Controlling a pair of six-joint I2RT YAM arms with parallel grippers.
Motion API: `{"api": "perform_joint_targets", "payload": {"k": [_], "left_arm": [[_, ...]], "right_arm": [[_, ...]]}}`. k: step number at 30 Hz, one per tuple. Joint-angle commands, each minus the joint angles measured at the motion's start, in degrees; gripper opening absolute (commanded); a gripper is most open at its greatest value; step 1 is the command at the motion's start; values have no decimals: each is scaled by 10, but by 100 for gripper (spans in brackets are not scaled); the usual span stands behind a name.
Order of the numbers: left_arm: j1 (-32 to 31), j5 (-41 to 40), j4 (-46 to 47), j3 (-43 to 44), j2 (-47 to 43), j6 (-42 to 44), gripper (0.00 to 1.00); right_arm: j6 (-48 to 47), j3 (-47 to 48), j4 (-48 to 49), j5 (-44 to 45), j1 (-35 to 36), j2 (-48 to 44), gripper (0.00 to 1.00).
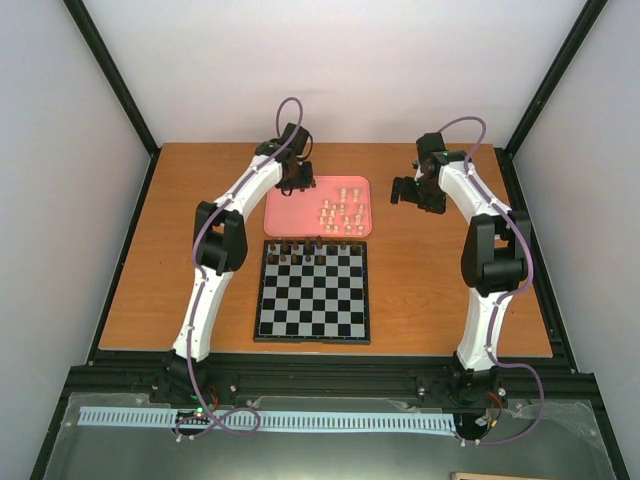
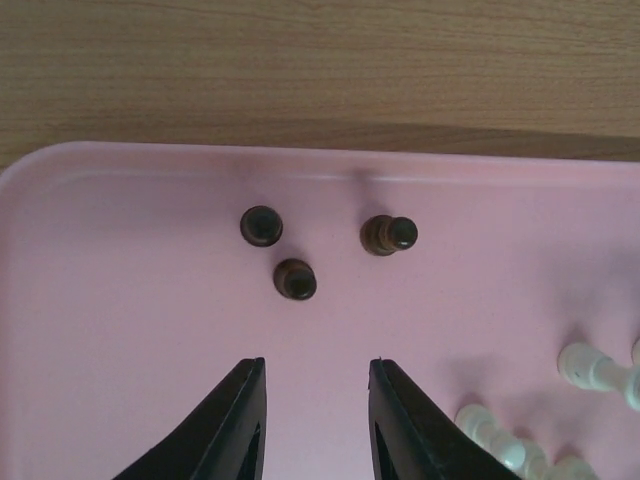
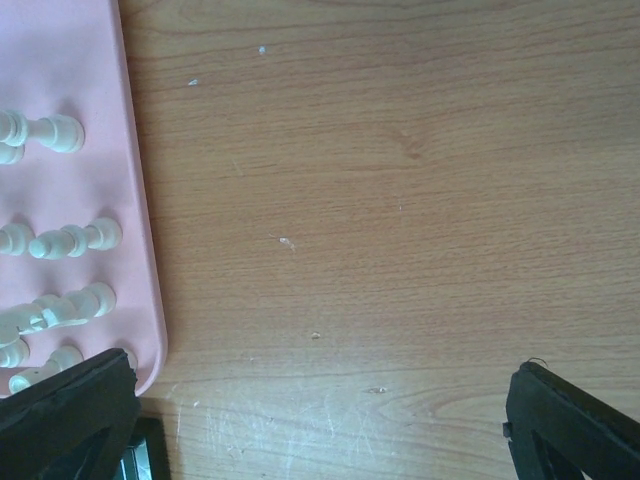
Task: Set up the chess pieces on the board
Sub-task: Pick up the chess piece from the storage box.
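Observation:
The board [image 1: 312, 300] lies at the table's middle, with dark chess pieces [image 1: 305, 250] lined along its far rows. Behind it, cream pieces [image 1: 340, 212] crowd the right half of a pink tray [image 1: 285, 218]. My left gripper [image 1: 297, 184] hangs over the tray's far left part. In the left wrist view the left gripper [image 2: 317, 375] is open, its jaws a modest gap apart with nothing between them. Just beyond them stand three dark pieces [image 2: 295, 279], [image 2: 261, 225], [image 2: 388, 234]. My right gripper [image 1: 405, 192] is wide open over bare wood right of the tray.
Cream pieces [image 2: 590, 366] stand upright on the tray to the right of my left fingers. In the right wrist view the tray's edge [image 3: 135, 200] holds more standing cream pieces [image 3: 55, 131], and the board's corner [image 3: 150, 452] shows beside my finger [image 3: 70, 415].

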Motion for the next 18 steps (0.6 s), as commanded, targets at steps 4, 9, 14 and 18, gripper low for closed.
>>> {"api": "perform_joint_targets", "payload": {"k": [4,9,14,18], "left_arm": [[5,11,48,40,49,-19,32],[11,13,61,56,67,-27,32],[12,8,66,55,76,-29,32],[13,14,77,56,80,-30,31]], "right_arm": [[-12,24,-15,12,2,16,100],[-16,25,-23,17,2,22,100],[-16,32,-30,19,2,33,100],[-16,36,-35,21,2,38,100]]}}
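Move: The dark chess piece I'm after is the nearest of three left in the storage box: about 2 cm ahead of my left hand, in line sideways, some 6 cm below. The second dark piece stands about 4 cm ahead and 1 cm left of the hand, the third 4 cm ahead and 4 cm right; the nearest pale piece is roughly 11 cm right and 1 cm back. From my right hand the target lies about 27 cm left, 4 cm ahead, 9 cm below. I sink my left hand about 4.5 cm into the storage box, easing it forward some 2 cm on the way, so the fingertips come down around the head of the nearest dark piece, then slow to a stop there. The fingers keep their narrow gap, pointing steeply down and a little forward; they don't close yet. ##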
